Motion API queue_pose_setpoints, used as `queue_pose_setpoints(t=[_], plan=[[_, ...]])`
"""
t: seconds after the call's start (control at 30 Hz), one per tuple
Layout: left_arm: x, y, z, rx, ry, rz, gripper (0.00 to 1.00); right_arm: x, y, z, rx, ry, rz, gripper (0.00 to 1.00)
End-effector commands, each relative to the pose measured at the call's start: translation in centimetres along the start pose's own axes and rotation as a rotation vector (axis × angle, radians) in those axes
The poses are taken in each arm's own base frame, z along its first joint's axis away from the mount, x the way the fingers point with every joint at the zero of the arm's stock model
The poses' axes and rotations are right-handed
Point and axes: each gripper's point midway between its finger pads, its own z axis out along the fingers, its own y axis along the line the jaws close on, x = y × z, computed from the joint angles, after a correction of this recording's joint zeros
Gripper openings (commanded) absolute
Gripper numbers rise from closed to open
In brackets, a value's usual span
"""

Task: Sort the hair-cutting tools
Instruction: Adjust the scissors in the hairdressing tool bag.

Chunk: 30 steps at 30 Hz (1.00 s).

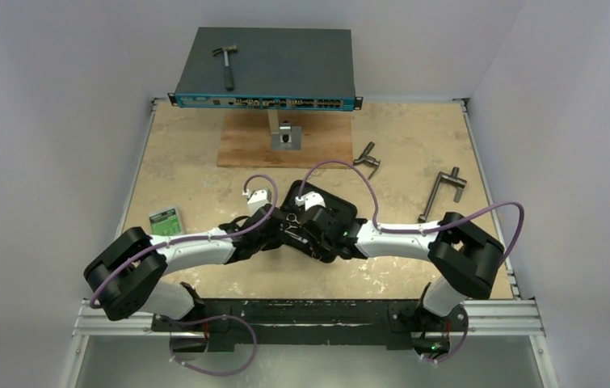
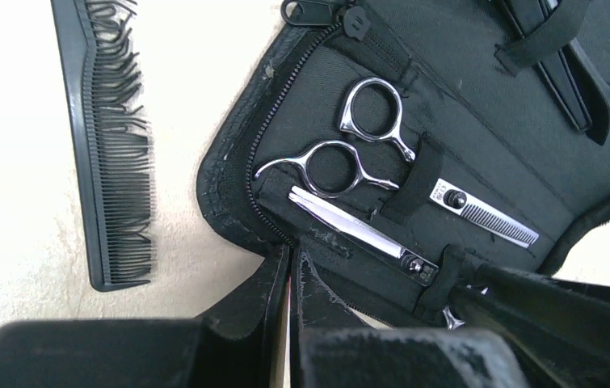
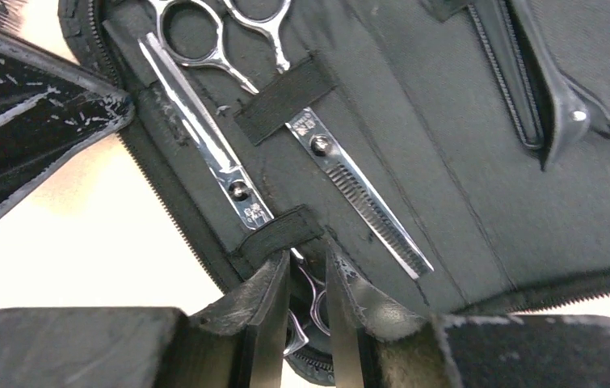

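Note:
An open black zip case (image 2: 479,105) lies on the table (image 1: 414,145). Thinning scissors (image 2: 370,113) sit under a strap inside it. A second pair of scissors (image 2: 358,230) lies beside them, shanks under another strap. A black hair clip (image 2: 564,73) is tucked in at the case's far side. The black comb (image 2: 111,153) lies on the table left of the case. My left gripper (image 2: 293,259) is shut, its tips against the case's zip edge. My right gripper (image 3: 305,267) is open, its fingers either side of the second scissors' handle (image 3: 311,295).
A blue network switch (image 1: 265,69) with a hammer (image 1: 226,63) on it stands at the back. Below it is a wooden board (image 1: 245,141) with a grey metal block (image 1: 287,137). Two T-handled tools (image 1: 368,159) (image 1: 443,192) lie to the right, a green packet (image 1: 164,221) to the left.

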Motion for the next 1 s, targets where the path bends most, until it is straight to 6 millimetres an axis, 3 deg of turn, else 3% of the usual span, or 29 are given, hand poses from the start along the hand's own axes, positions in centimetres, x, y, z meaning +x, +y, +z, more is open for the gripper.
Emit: queue_pose_setpoints(t=[0.0,0.27,0.47,0.57,0.77,0.97], plan=[[1.9,0.2,-0.9,-0.011,0.1,0.043,0.0,-1.4,-0.8,-1.4,0.022,-0.054,0.006,0.25],[1.4,0.3,-0.8,-0.037,0.086,0.063,0.0,-2.1,-1.9,-3.1,0.054,-0.087,0.016,0.42],[0.3,1.3,-0.7,-0.057,0.075,0.04,0.0,-3.1,-4.3,-3.8,0.134,-0.156,0.137,0.43],[-0.7,2.2,-0.8,-0.067,0.064,0.025,0.0,-3.5,-6.7,-4.1,0.192,-0.195,0.231,0.47],[-2.3,3.2,-0.4,-0.06,0.07,-0.042,0.0,-6.7,-11.4,-4.9,0.236,-0.343,0.451,0.57],[-3.9,3.1,-0.1,-0.051,0.067,-0.066,0.0,-8.8,-10.9,-4.4,0.191,-0.356,0.393,0.61]])
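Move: The right hand, low over the scissors' handles, has the bag's right corner about 10 cm ahead and 10 cm to its right; the hair clip is some 9 cm ahead and 3 cm right. The scissors' middle lies about 4 cm left and 1 cm ahead of it. The left hand, shut on the bag's edge, has the bag's left corner 3 cm ahead and 1 cm left, the comb 8 cm ahead and 5 cm left. Still shut on the bag's edge beside its left corner, the left hand creeps back a little, then drags that edge about 4 cm left and some 2 cm forward. The right hand's already parted fingers come free of the scissors' handles, opening much wider; it first rises almost straight, then swings right and forward towards the bag's right corner, some 10 cm right overall, turning clockwise by nearly 30 degrees and climbing further. ##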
